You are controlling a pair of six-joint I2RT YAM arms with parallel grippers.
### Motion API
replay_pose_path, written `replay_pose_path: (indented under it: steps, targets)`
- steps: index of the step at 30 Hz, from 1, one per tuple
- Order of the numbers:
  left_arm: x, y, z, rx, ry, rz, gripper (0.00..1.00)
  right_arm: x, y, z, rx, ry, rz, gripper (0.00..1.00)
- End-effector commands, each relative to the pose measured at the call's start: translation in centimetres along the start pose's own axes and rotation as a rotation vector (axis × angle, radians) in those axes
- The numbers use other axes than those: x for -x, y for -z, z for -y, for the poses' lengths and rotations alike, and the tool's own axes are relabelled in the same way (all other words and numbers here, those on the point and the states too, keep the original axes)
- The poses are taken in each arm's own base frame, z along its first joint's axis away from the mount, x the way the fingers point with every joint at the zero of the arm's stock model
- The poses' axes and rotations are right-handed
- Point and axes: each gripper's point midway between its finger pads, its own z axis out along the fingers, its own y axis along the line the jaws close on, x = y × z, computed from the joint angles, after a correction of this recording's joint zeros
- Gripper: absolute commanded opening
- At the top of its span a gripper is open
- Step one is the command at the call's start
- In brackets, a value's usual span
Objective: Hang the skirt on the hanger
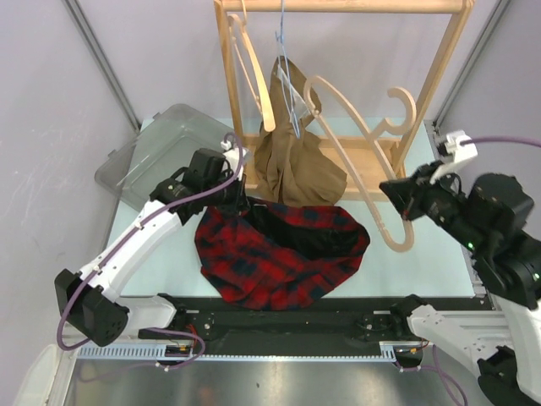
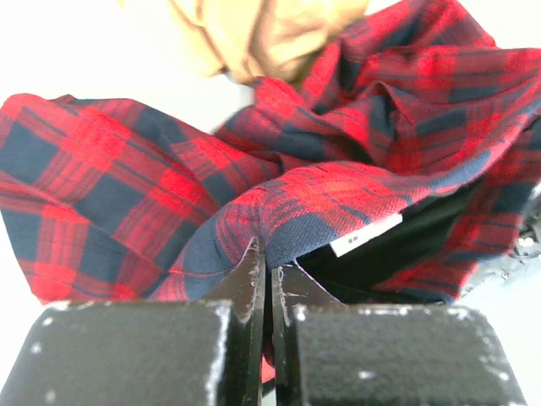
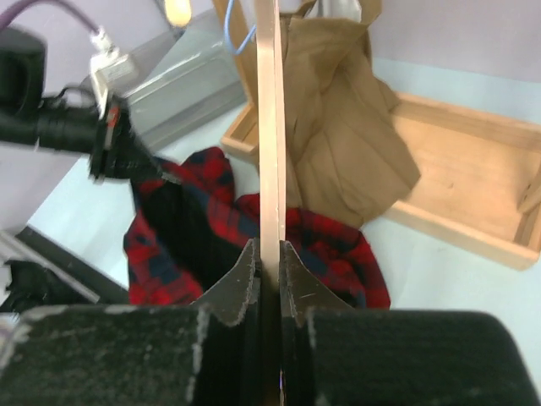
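Note:
The red and navy plaid skirt [image 1: 287, 254] lies bunched on the table, with its black lining showing at the open waist. My left gripper [image 1: 241, 203] is shut on the skirt's upper left waist edge; in the left wrist view the gripper [image 2: 269, 266] pinches a fold of the skirt [image 2: 127, 178] beside a white label. The light wooden hanger [image 1: 359, 144] hangs in the air at the skirt's right, tilted. My right gripper [image 1: 397, 201] is shut on its lower arm. The right wrist view shows the hanger [image 3: 269, 127] edge-on between the fingers of that gripper [image 3: 269, 249], above the skirt [image 3: 338, 245].
A wooden rack [image 1: 338, 7] stands behind, with a box base [image 3: 473, 186]. A tan garment [image 1: 296, 165] hangs from it on a blue wire hanger, beside another wooden hanger [image 1: 249, 63]. A clear plastic bin [image 1: 161, 148] sits at the far left.

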Motion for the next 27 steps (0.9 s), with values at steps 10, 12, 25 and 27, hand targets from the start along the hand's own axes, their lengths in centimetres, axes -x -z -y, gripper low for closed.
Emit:
replay_pose_path:
  steps: [10, 12, 25, 27]
  targets:
    - [4.9, 1.9, -5.0, 0.131, -0.067, 0.095, 0.0, -5.8, 1.3, -3.9, 0.253, 0.022, -0.211, 0.0]
    - [5.3, 2.4, -5.2, 0.145, -0.077, 0.109, 0.0, -6.5, 1.4, -4.6, 0.302, 0.047, -0.247, 0.0]
    - [5.3, 4.6, -5.3, 0.186, -0.103, 0.134, 0.0, -11.6, 0.2, -7.2, 0.35, 0.249, -0.443, 0.0]
    - [5.4, 5.2, -5.2, 0.189, -0.109, 0.142, 0.0, -11.6, -0.1, -6.9, 0.311, 0.271, -0.436, 0.0]
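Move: The plaid skirt's open waist lies roughly 16 cm left, 5 cm ahead and 36 cm below the right gripper, which already holds the wooden hanger; the hanger's far end reaches about 25 cm ahead and 15 cm left of that gripper. The pinched waist corner is about 28 cm left and 6 cm ahead of it, the khaki skirt 18 cm left and 22 cm ahead. From the left gripper, the open waist is some 14 cm right, 3 cm back and 15 cm lower. Draw the right gripper back, then left and down as well, about 14 cm altogether, turning it some 30 degrees counter-clockwise and tipping its fingers lower so the held hanger swings across above the plaid skirt's waist. Keep the left gripper shut on the waist corner and ease that left and forward about 6 cm, lifting it slightly late on. ##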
